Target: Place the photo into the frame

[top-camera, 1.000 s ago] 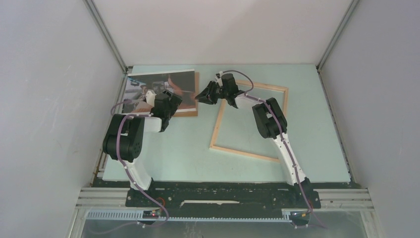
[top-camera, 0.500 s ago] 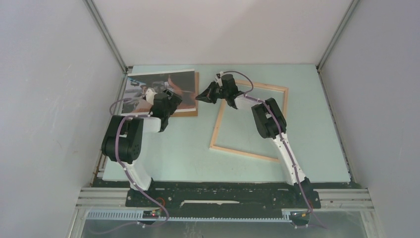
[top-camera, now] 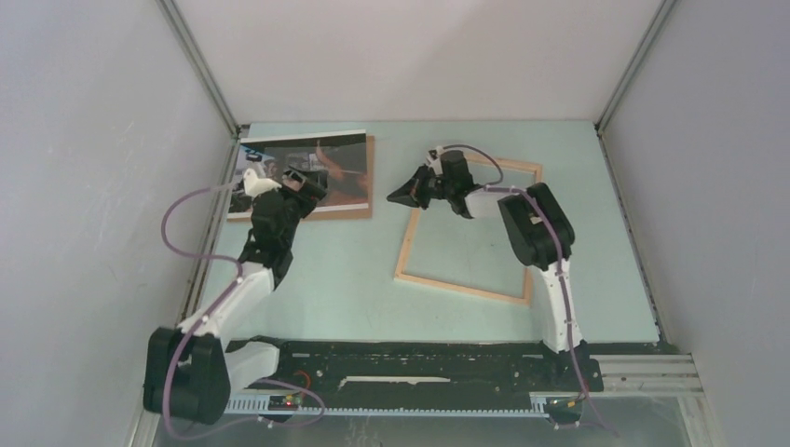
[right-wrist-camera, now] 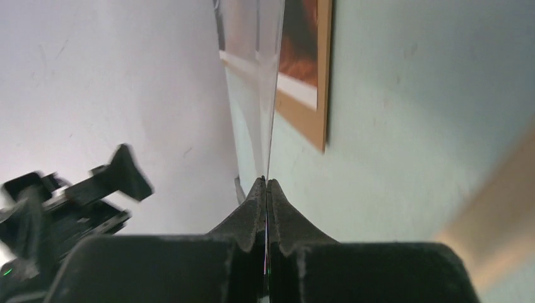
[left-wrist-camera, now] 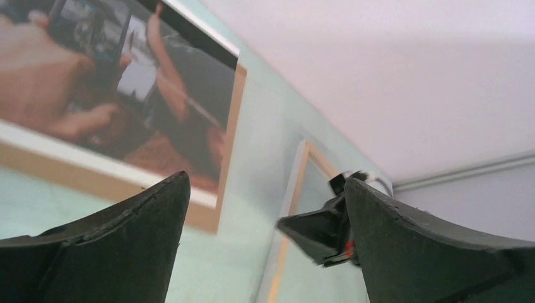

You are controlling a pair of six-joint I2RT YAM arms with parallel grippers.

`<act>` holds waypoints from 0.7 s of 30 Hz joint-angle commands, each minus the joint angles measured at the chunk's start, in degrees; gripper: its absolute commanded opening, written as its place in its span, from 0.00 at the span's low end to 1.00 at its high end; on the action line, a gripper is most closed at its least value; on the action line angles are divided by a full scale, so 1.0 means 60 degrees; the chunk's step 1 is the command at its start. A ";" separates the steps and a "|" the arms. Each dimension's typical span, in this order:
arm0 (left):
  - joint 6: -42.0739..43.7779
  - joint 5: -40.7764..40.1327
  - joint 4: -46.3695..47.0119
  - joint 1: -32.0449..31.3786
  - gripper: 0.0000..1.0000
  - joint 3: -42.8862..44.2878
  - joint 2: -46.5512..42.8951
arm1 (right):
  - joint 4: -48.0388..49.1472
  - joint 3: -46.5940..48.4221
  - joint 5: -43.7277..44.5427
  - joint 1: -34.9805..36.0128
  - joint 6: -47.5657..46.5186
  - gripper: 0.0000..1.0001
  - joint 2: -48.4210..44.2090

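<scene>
The photo [top-camera: 340, 168] [left-wrist-camera: 94, 82] lies face up on a brown backing board [top-camera: 370, 191] at the back left. The light wooden frame [top-camera: 461, 289] [left-wrist-camera: 296, 183] lies flat to its right. My left gripper [top-camera: 303, 182] [left-wrist-camera: 266, 178] hovers over the photo's near edge, open, with nothing between its fingers. Between the board and the frame's left rail, my right gripper [top-camera: 395, 196] [right-wrist-camera: 266, 181] is shut on a thin glossy sheet [right-wrist-camera: 268, 95]. The sheet shows edge-on and looks clear. It runs from the jaws toward the photo [right-wrist-camera: 299, 38].
The teal table mat [top-camera: 335, 279] is closed in by white walls on three sides. A metal rail [top-camera: 196, 279] runs along its left edge. The black mounting bar of the arm bases [top-camera: 419, 358] lies at the near edge.
My right gripper has shut and shifted right and nearer, off the board's edge toward the frame's corner. The left arm has risen, its gripper still open.
</scene>
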 commanded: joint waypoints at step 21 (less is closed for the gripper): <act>0.0605 0.2869 -0.2762 -0.0051 1.00 -0.2050 -0.2965 | -0.4160 -0.6967 -0.2715 -0.3669 -0.5596 0.03 -0.5720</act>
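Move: The frame, where the clear sheet already gripped by the right hand is headed, is centred roughly 22 cm to that hand's right, 6 cm back and 4 cm below. The photo lies about 27 cm left and 8 cm ahead of the right hand, around 3 cm below, with the brown board under it centred about 26 cm left and 7 cm ahead. From the empty left hand, the frame is some 40 cm right, 2 cm back and 17 cm down. The clear sheet, still pinched at its edge in the shut right fingers, is drawn right about 19 cm and back some 14 cm, away from the photo and in over the frame; the right hand rises a little at first, then sinks, with a slight wrist tilt. Meanwhile the open, empty left hand draws back about 8 cm, sinking and turning clockwise. ##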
